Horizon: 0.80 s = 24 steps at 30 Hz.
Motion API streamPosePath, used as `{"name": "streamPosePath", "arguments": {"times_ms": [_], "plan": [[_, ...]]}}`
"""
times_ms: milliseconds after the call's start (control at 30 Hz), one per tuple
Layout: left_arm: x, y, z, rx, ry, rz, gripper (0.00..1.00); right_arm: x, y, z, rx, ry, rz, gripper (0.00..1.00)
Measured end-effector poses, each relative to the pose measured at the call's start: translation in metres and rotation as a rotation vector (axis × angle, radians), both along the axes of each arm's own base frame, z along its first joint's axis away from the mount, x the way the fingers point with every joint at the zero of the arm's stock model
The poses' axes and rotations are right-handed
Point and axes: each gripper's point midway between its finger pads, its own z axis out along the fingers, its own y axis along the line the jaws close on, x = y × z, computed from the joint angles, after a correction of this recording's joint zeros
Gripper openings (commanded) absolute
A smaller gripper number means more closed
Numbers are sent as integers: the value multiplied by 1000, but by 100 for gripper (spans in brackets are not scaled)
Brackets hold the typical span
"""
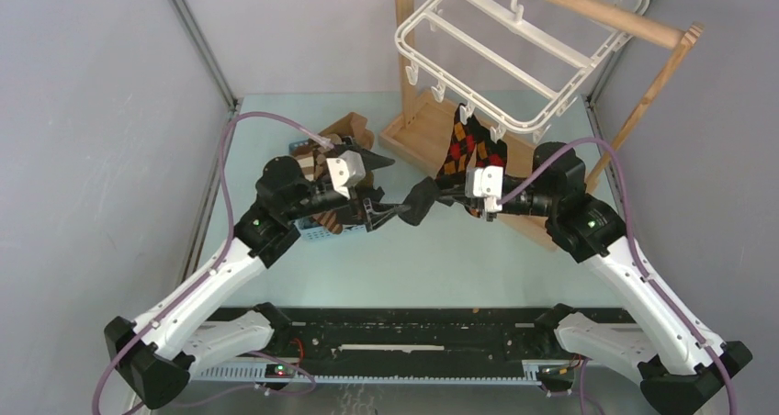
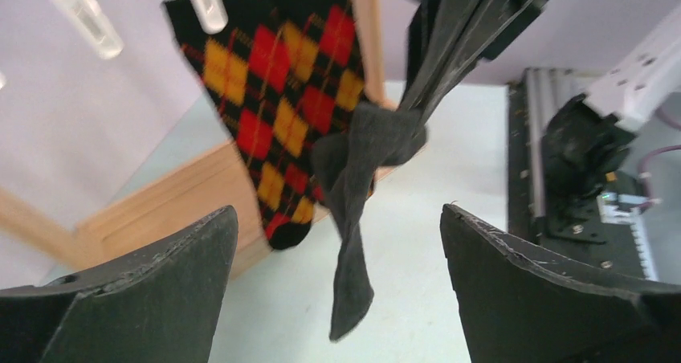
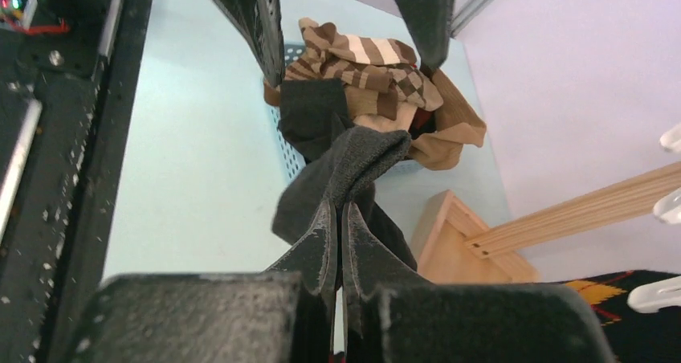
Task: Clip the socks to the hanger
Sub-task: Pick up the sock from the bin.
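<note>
A plain black sock [image 1: 421, 200] hangs in the air between the two arms, with my right gripper [image 1: 441, 193] shut on its top end. In the right wrist view the fingers [image 3: 321, 242] are pressed together on the bunched black sock [image 3: 349, 158]. My left gripper [image 1: 386, 190] stands wide open just left of it, and the sock's loose tail [image 2: 353, 258] dangles just beyond the tips of the spread fingers [image 2: 161, 283] without touching them. An argyle sock [image 1: 467, 149] hangs from a clip of the white hanger [image 1: 496, 57] behind.
A blue basket [image 1: 317, 233] with brown striped socks [image 3: 361, 62] sits under the left arm. The tan wooden stand [image 1: 418, 135] holds the hanger on its rail [image 1: 597, 11]. Free white clips [image 2: 80, 18] hang beside the argyle sock [image 2: 281, 98].
</note>
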Motion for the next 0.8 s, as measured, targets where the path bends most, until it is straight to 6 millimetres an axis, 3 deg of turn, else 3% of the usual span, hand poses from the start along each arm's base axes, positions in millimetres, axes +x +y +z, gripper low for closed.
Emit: {"name": "streamPosePath", "arguments": {"times_ms": [100, 367, 800], "plan": [[-11, -10, 8, -50, 21, -104, 93, -3, -3, 0, -53, -89, 41, 0], [-17, -37, -15, -47, 166, -252, 76, -10, -8, -9, -140, -201, 112, 0], [-34, -53, -18, -53, 234, -343, 75, -10, -9, -12, -140, -170, 104, 0]]}}
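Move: The black sock is pinched in the right fingertips; its loose part sits about 5 cm to the right of the open left hand, 2 cm back and 2 cm lower, and about 3 cm left, 2 cm back and 2 cm below the right hand point. From the left hand, the hung argyle socks are some 12 cm right, 7 cm ahead and about level; a free clip is about 7 cm right, 13 cm ahead and 11 cm up. Bring the open left gripper to the right about 5 cm, drawing back some 3 cm and sinking slightly, towards the black sock below the right fingertips. Turn its wrist clockwise about 20 degrees with a slight tilt and narrow the fingers by a quarter, tips either side of the sock, without shutting. Keep the right fingers shut on the sock, easing back and down a centimetre while tilting roughly 15 degrees. ##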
